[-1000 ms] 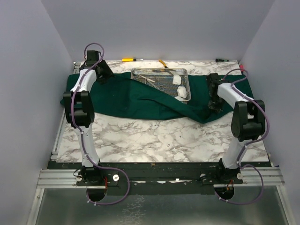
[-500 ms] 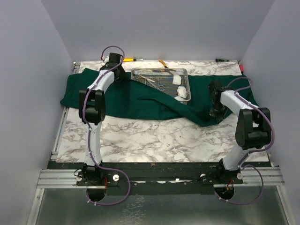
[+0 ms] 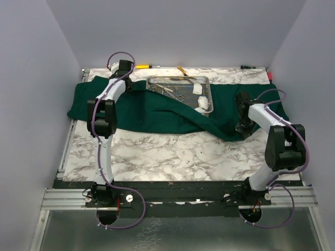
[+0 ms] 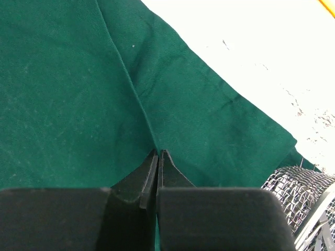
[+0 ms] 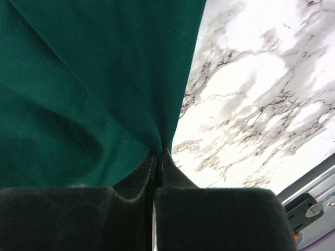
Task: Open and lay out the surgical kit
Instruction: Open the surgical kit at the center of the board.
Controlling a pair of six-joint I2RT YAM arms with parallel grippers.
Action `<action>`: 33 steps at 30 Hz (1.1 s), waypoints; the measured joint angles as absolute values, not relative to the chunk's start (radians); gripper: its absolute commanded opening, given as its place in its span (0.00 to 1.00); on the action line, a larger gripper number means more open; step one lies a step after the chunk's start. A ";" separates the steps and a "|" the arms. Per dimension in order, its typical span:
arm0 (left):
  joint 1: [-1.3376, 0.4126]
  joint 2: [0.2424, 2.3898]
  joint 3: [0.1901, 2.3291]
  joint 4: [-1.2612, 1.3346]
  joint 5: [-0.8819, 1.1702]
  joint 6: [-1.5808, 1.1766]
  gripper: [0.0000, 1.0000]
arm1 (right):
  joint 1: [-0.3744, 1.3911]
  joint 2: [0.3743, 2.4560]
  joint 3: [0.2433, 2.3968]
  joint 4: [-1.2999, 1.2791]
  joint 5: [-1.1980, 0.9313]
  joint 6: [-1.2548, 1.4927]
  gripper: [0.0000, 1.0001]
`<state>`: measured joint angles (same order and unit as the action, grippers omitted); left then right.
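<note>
The surgical kit's dark green cloth lies spread across the back half of the marble table. On it stands the wire-mesh tray holding silver instruments and white gauze rolls. My left gripper is at the cloth's back edge, just left of the tray. In the left wrist view it is shut, pinching a crease of the cloth, with the tray's corner to its right. My right gripper is at the cloth's near right edge. It is shut on the cloth's rim.
A yellow-handled screwdriver and yellow-handled pliers lie on the marble behind the tray. Grey walls close in the left, back and right. Bare marble shows beside the right gripper, with the table's metal rail beyond it.
My left arm came down slightly at the cloth's back edge beside the tray and its jaws closed. My right gripper closed on the cloth and shifted slightly nearer.
</note>
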<state>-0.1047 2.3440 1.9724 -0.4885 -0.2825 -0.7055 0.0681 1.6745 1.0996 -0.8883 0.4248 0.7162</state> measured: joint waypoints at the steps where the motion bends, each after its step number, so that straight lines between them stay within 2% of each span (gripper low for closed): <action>1: -0.103 2.344 1.971 -0.489 -0.282 -0.706 0.00 | 0.064 1.666 1.098 -0.888 0.425 0.717 0.00; 8: -0.091 2.213 1.798 -0.509 -0.308 -0.663 0.00 | 0.020 1.617 1.091 -0.894 0.454 0.715 0.01; 18: -0.011 1.602 1.275 -0.581 -0.374 -0.673 0.00 | -0.080 1.496 0.953 -0.899 0.427 0.754 0.01; 24: 0.042 1.332 0.930 -0.678 -0.385 -0.765 0.00 | -0.136 1.462 0.872 -0.899 0.393 0.802 0.01; 30: 0.053 1.125 0.760 -0.821 -0.417 -0.901 0.00 | -0.200 1.422 0.793 -0.925 0.382 0.890 0.01; 33: 0.056 1.065 0.742 -0.898 -0.444 -0.968 0.00 | -0.206 1.403 0.770 -0.945 0.382 0.931 0.01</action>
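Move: The left hand, already shut on the drape, is bound for the bare near-left part of the board, about 39 cm back and 9 cm left; the tray lies some 24 cm right and 8 cm back, the yellow screwdriver 14 cm ahead and 6 cm right. The right hand holds the drape's near edge; the bare near-right board is about 12 cm back and 6 cm right of it, the tray 22 cm ahead and 30 cm left, the gauze pads 19 cm ahead and 18 cm left. All these are a little below or level. The left hand keeps its pinch on the drape and sweeps it about 39 cm back towards the near-left board and some 10 cm left, arching up roughly 8 cm on the way and sinking most of that again, while the wrist turns counter-clockwise and its fingers tip further down. The right hand, still pinching, draws its part of the edge back and a little right towards the near-right board, rising slightly, then lowering, and turns clockwise. ##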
